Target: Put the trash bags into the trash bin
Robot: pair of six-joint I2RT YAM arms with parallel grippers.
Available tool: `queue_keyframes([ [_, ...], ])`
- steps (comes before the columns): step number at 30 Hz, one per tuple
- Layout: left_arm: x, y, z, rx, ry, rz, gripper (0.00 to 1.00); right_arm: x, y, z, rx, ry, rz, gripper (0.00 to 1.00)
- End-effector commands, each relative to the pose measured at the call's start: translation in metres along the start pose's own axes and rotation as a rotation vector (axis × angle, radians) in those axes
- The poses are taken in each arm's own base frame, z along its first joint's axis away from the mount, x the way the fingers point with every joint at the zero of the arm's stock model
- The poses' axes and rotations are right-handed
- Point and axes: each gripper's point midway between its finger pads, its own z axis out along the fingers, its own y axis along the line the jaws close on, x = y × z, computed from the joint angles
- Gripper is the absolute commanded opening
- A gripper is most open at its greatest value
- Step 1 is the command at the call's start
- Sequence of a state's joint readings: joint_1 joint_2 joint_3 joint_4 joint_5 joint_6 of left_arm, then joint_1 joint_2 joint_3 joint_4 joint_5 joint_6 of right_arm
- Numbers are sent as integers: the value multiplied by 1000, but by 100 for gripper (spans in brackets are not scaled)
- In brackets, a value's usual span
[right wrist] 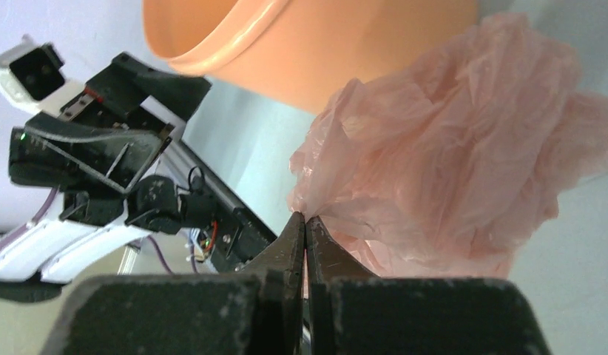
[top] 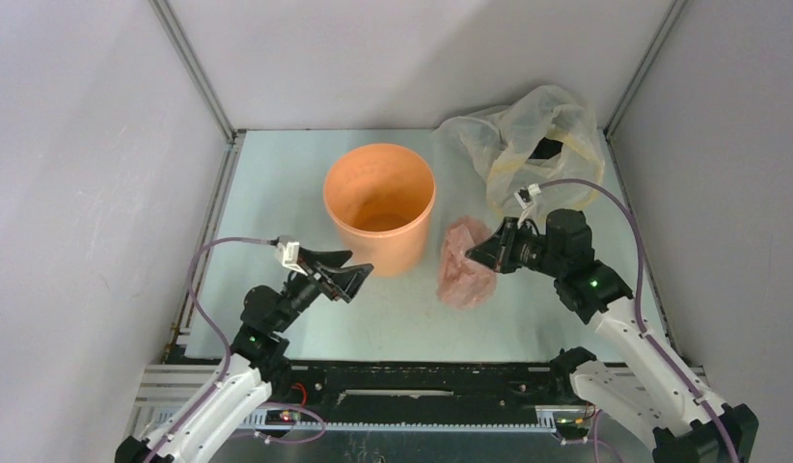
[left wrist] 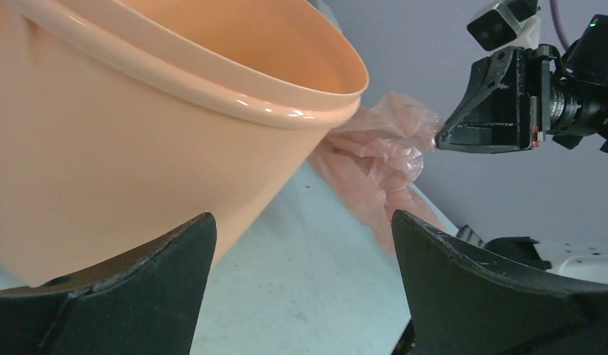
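The orange trash bin (top: pixel 379 207) stands upright in the middle of the table. The crumpled pale pink trash bag (top: pixel 463 262) hangs just right of it above the table. My right gripper (top: pixel 473 254) is shut on the bag's upper right edge; the right wrist view shows the fingers (right wrist: pixel 304 235) pinching the pink plastic (right wrist: pixel 449 140). My left gripper (top: pixel 357 273) is open and empty, close to the bin's near left wall. In the left wrist view the bin (left wrist: pixel 138 126) fills the left, with the pink bag (left wrist: pixel 375 159) behind it.
A larger clear yellowish plastic bag (top: pixel 528 145) with dark contents sits at the back right corner. Grey walls close in the table on the left, the back and the right. A black rail runs along the near edge (top: pixel 422 381).
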State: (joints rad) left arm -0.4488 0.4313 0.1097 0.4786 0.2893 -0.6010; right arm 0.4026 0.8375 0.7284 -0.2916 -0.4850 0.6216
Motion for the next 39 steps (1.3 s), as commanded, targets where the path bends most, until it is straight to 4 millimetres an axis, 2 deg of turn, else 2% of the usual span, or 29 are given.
queue_keyframes([
  [1, 0, -13, 5, 9, -11, -97, 95, -6, 42, -9, -122, -28, -74, 0],
  [7, 18, -42, 11, 39, 81, -262, 100, 1, 69, -17, -193, -40, -119, 0],
  [11, 37, -48, 13, -16, 141, -394, 100, 8, 84, -19, -240, -35, -149, 0],
  [15, 41, -72, 12, 33, 163, -452, 100, 17, 88, -14, -236, -21, -192, 0],
  [21, 39, -95, 13, 69, 175, -498, 100, 31, 97, -4, -268, 25, -225, 0],
  [27, 60, -106, 17, 51, 248, -513, 99, 33, 107, -1, -300, 21, -237, 0],
  [30, 78, -103, 18, 10, 296, -522, 97, 33, 111, -3, -313, 16, -236, 0],
  [34, 104, -87, 17, -82, 351, -547, 92, 31, 116, -12, -329, 0, -238, 0],
  [37, 122, -69, 16, -157, 383, -504, 77, 28, 119, -22, -339, -24, -239, 0],
  [39, 130, -39, 8, -308, 391, -419, 61, 23, 119, -31, -326, -53, -239, 0],
])
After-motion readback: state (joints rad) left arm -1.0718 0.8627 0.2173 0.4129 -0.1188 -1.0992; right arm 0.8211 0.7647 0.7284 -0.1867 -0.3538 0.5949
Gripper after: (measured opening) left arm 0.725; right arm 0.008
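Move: The pink trash bag already hangs from the shut right fingers, its middle about 6 cm below them and a couple of centimetres to their left; from the open left gripper it is some 23 cm to the right and 5 cm lower. The left gripper is about 24 cm to the right hand's left and 1 cm back. From the right hand, the trash bin stands 11 cm ahead and 19 cm left, the clear bag 28 cm ahead and 17 cm right. The pink bag, still pinched in the right fingers, is carried back and left about 10 cm and slightly up, that wrist turning a little counter-clockwise. The left hand comes to meet it, going right some 11 cm, back and down, tipping its fingers down roughly 35 degrees; after a brief rise it sinks beside the bag's lower left corner, fingers beginning to close around it. ##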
